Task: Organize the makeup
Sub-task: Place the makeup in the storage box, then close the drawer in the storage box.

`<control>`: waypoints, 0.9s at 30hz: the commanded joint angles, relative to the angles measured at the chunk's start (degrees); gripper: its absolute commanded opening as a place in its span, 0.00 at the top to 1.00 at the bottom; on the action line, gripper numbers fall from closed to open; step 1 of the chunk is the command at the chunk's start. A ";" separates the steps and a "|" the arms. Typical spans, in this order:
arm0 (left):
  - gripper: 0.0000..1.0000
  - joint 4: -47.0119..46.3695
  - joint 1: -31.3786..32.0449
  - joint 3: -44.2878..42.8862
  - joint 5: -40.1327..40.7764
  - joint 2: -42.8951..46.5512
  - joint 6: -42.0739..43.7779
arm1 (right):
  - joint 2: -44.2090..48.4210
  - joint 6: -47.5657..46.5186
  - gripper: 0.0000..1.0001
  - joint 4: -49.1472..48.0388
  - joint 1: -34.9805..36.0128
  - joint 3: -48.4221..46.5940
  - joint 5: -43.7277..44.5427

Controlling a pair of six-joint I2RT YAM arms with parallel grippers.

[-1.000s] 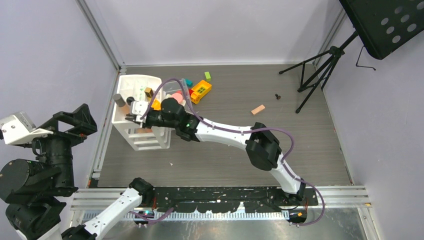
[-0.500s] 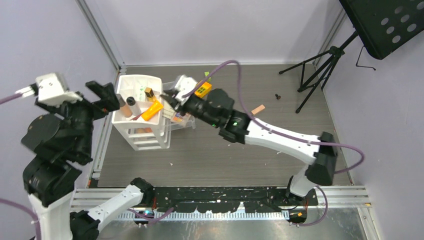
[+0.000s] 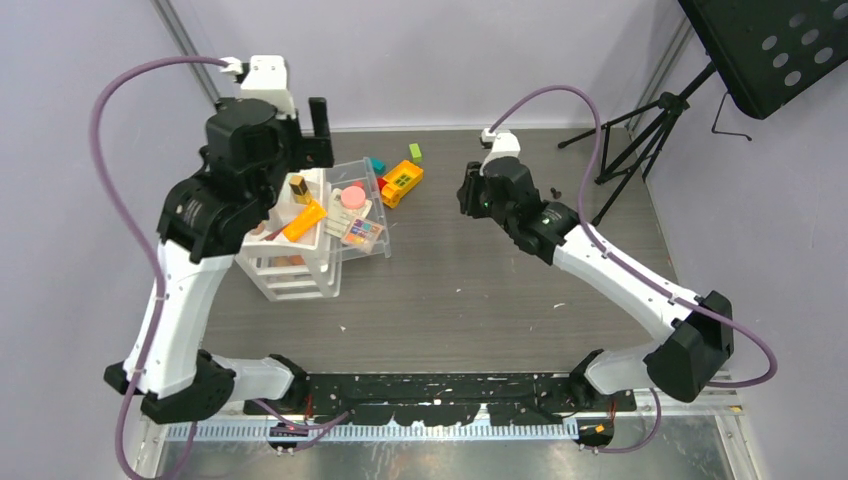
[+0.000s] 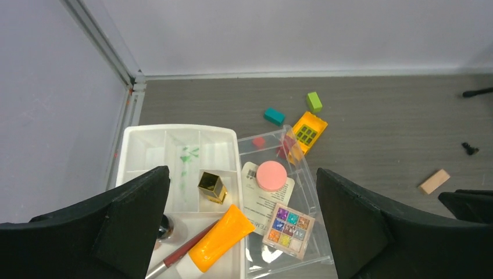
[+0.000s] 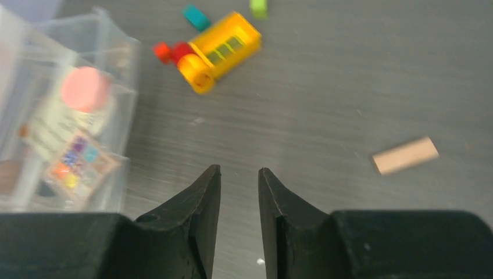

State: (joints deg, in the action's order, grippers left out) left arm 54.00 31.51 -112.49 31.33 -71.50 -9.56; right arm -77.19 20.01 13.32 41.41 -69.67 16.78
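My left gripper (image 4: 241,174) (image 3: 288,150) hangs wide open and empty above the white organizer (image 4: 174,136). In the organizer lie an orange tube (image 4: 224,237) (image 3: 305,220), a gold-black lipstick (image 4: 211,186) (image 3: 298,187) and a red pencil (image 4: 180,256). The clear tray (image 4: 314,197) beside it holds a pink compact (image 4: 271,175) (image 5: 85,88) and an eyeshadow palette (image 4: 289,229) (image 3: 362,232). My right gripper (image 5: 239,170) (image 3: 468,195) hovers over bare table, narrowly open with nothing between its fingers. A beige block (image 5: 405,155) (image 3: 516,219) lies on the table to its right.
A yellow-and-red toy brick (image 3: 400,182) (image 5: 218,51), a teal block (image 4: 273,116) and a green block (image 4: 314,102) sit behind the clear tray. A black tripod (image 3: 630,140) stands at the back right, with a small black part (image 3: 554,191) on the table near it.
My right gripper left the orange tube in the organizer, pulled back right to mid-table and opened a little. My left arm swung up from the left to over the organizer.
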 commanded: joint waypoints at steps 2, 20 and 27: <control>0.00 1.91 0.13 -3.45 -2.83 -2.85 2.49 | -3.97 10.19 0.58 17.71 -5.24 -3.68 -1.20; 0.00 3.84 -6.83 -2.27 -0.62 -3.35 1.83 | -21.41 9.71 0.39 24.43 -7.03 -17.39 -12.37; 0.00 3.84 -7.34 0.67 4.92 0.47 2.12 | -21.39 8.86 0.39 22.79 -7.01 -17.79 -14.42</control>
State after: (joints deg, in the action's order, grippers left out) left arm 58.30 24.60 -113.38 32.01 -74.78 -7.79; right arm -101.41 29.15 39.77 34.28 -87.09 4.21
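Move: The right hand's likely goal, the open drawer, lies about 17 cm to its left, 6 cm ahead and 20 cm below; the yellow truck is roughly 13 cm ahead, 10 cm left, and the peach block some 7 cm ahead, 12 cm right. From the left hand the drawer is about 5 cm right, roughly 1 cm ahead and 40 cm below, the storage box some 6 cm left, level in reach and 38 cm below. Right hand sinks about 13 cm beside the drawer, tipping down some 35 degrees, fingers opening; left drifts left. ##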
